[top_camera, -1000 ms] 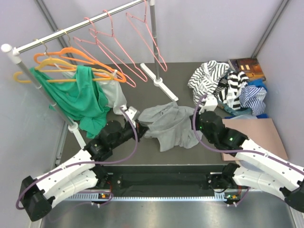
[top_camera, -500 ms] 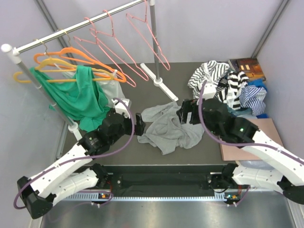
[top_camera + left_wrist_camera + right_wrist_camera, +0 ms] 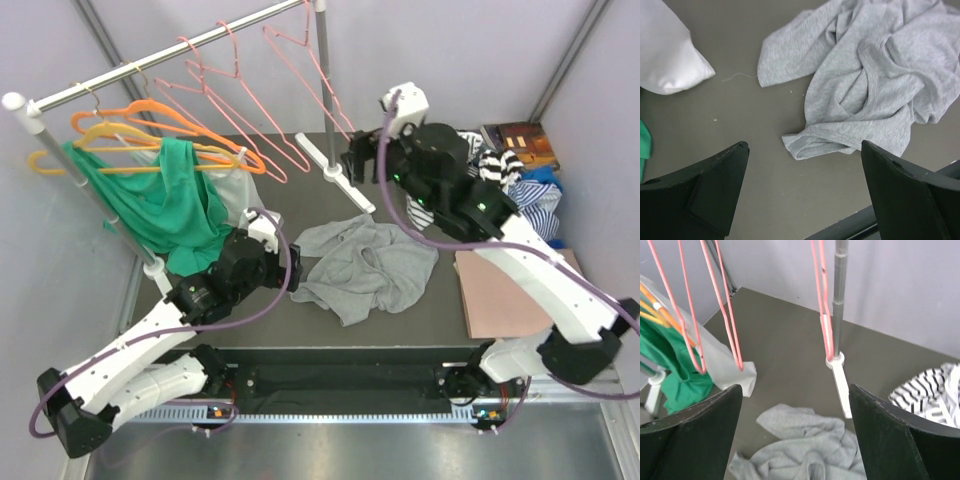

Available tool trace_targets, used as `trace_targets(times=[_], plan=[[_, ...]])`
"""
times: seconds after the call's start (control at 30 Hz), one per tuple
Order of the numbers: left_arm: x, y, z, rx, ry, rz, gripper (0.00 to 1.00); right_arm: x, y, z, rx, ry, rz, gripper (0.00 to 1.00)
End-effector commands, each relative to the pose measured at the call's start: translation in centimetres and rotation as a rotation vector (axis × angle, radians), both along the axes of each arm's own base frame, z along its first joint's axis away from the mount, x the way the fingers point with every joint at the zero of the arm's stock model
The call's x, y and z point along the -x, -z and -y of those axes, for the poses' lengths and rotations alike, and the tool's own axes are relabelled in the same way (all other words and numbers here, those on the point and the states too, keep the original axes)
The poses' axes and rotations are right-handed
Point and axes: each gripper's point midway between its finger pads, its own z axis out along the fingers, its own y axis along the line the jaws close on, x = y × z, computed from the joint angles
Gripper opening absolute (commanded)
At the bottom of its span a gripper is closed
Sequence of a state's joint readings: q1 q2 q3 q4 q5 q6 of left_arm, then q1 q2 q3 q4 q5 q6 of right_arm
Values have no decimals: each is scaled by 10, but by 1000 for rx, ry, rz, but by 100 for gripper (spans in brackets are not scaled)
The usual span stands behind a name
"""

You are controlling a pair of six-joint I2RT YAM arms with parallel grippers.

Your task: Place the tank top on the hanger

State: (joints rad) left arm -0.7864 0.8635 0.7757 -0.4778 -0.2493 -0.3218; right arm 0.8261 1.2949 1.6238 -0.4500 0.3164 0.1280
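Note:
The grey tank top (image 3: 365, 265) lies crumpled on the dark table, held by neither gripper. My left gripper (image 3: 291, 268) stands open just left of it; in the left wrist view the tank top (image 3: 865, 85) lies beyond the open left gripper (image 3: 805, 146). My right gripper (image 3: 358, 160) is raised behind the tank top, open and empty, near the rack's upright. Through the open right gripper (image 3: 796, 388) I see the tank top (image 3: 805, 452) below and pink wire hangers (image 3: 822, 315) on the rail. Three pink hangers (image 3: 300, 75) hang from the rail.
The clothes rail (image 3: 150, 62) crosses the back left, with its pole (image 3: 324, 80) and white foot (image 3: 338, 175). Orange and yellow hangers (image 3: 140, 125) carry a green garment (image 3: 165, 210) and a pale one (image 3: 240, 195). Striped clothes (image 3: 500, 190), a book (image 3: 520, 140) and cardboard (image 3: 510, 290) sit at right.
Both grippers opened and let go of the tank top, which now lies spread on the table. The right arm rose and swung back toward the rack; the left drew slightly away.

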Motion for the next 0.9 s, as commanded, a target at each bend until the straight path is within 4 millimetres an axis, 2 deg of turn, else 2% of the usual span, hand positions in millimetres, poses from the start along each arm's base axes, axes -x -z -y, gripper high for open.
trace_targets(times=[0.0,0.03,0.07,0.1,0.13,0.2,0.23,0.27,0.33,0.4,0.57,0.67,0.7,0.77,0.8,0.87], plan=[[-2,-13,-15,-6,-37,70,99,-39,-31,-25,54,-53,143,86],[-2,-11,-17,-10,-53,68,99,-46,-42,-26,41,-47,165,86],[-1,-12,-19,-8,-58,66,99,-54,-43,-27,50,-39,172,85],[0,-11,-18,-3,-54,64,99,-71,-32,-31,70,-24,162,84],[0,-11,-16,3,-48,64,99,-77,-37,-30,68,-14,175,84],[0,-10,-15,3,-40,60,99,-101,-29,-29,83,20,175,84],[0,-11,-16,-1,-47,60,99,-106,-33,-28,77,25,183,83],[0,-9,-18,-10,-54,57,99,-118,-25,-28,85,26,172,83],[-1,-9,-19,-13,-59,59,99,-126,-26,-29,84,17,174,83],[-1,-10,-18,-11,-57,61,99,-137,-12,-36,98,-3,149,81],[-2,-10,-19,-15,-60,62,99,-144,13,-53,124,-67,102,77],[-1,-9,-20,-17,-64,60,99,-146,22,-56,130,-69,83,67],[-1,-8,-20,-17,-66,59,99,-146,22,-55,129,-69,82,59],[-1,-9,-21,-14,-69,61,99,-145,22,-55,124,-70,83,50],[-1,-8,-21,-15,-70,59,99,-143,18,-55,119,-71,92,37],[0,-9,-21,-10,-69,62,99,-141,14,-52,113,-62,98,19]])
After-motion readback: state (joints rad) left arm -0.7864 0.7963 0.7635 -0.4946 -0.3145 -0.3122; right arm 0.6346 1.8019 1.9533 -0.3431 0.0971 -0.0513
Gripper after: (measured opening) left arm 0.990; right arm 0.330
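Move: The near, lower end of the rightmost pink hanger hangs roughly 15 cm ahead of the open right hand, 5 cm to its left and 5 cm below it. The rack's upright stands about 18 cm beyond that end and 4 cm farther left; the next pink hanger's near end is some 10 cm left of it and 3 cm nearer. The tank top lies nearly straight below the right hand, some 42 cm down. From the left hand the hanger end is about 24 cm ahead, 12 cm right and 20 cm up. The right hand reaches forward about 15 cm and drifts some 5 cm left, open fingers going out to the near end of the rightmost pink hanger, while the wrist rolls about 10 degrees, its left side dropping. As the reach eases to a stop the hand sinks about 5 cm in all, mostly late, and the fingers close from wide to about a third open around the hanger's pink bar, which ends up between the fingertips. ##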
